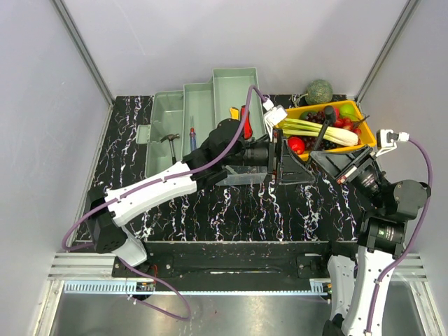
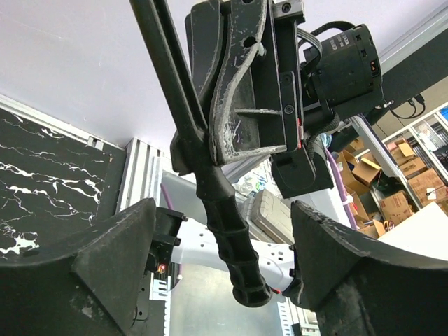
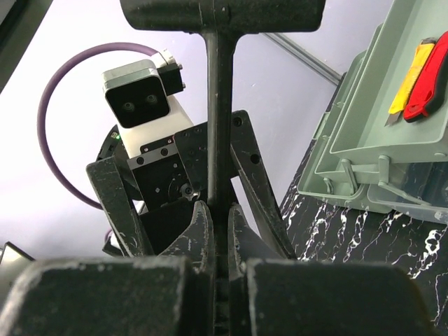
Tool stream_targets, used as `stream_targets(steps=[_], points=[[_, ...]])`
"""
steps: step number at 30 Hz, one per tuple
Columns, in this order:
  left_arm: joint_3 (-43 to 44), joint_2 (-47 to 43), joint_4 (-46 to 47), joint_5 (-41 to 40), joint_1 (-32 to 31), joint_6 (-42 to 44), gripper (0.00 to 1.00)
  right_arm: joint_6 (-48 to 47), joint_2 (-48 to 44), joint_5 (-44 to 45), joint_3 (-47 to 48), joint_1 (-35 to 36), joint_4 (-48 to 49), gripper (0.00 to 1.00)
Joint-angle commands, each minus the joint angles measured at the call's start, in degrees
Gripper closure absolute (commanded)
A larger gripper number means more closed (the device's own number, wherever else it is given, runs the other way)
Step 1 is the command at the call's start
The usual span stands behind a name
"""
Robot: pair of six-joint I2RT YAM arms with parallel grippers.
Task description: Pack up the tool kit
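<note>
The tool kit's pale green toolbox stands unfolded at the back, and its tiered trays show in the right wrist view. Its trays hold a small hammer, a screwdriver, a yellow knife and a red knife. My right gripper is shut on the thin shaft of a black mallet, whose T-shaped head is at the top. In the left wrist view its ribbed handle hangs between the spread fingers of my left gripper, touching neither. Both grippers meet high above the table's right part.
An orange-yellow tray of fruit and vegetables sits at the back right, right behind the two grippers. A round green fruit lies beyond it by the back wall. Grey walls close in the table on the left, back and right.
</note>
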Motion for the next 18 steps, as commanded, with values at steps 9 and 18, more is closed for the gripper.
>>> stream_targets(steps=[9,18], points=[[5.02,0.29,-2.55,-0.15,-1.86,4.34,0.69,5.06,-0.1,-3.0,-2.53,0.27,10.1,1.0],[3.87,-2.17,-5.45,-4.63,-1.95,7.15,1.0,0.06,-0.36,-2.21,-2.62,0.27,4.05,0.38]])
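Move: The rubber mallet hangs between the hands, held by the right one. Its ribbed grip lies between the left hand's open fingers, about 1 cm back of that hand's centre, and some 3 cm back, 1 cm left and 4 cm below the right hand. The mallet head is roughly 11 cm ahead, 3 cm right and 11 cm above the left hand. The vegetable crate is about 30 cm ahead, 16 cm right and 35 cm below the left hand. Easing back about 1 cm and then forward again while sinking 1 to 2 cm, the left hand closes its fingers round the lower, ribbed part of the mallet's grip and clamps it. The right hand stays in place, still pinching the handle nearer the head, and only at the very end opens its fingers a good third and lets go. ##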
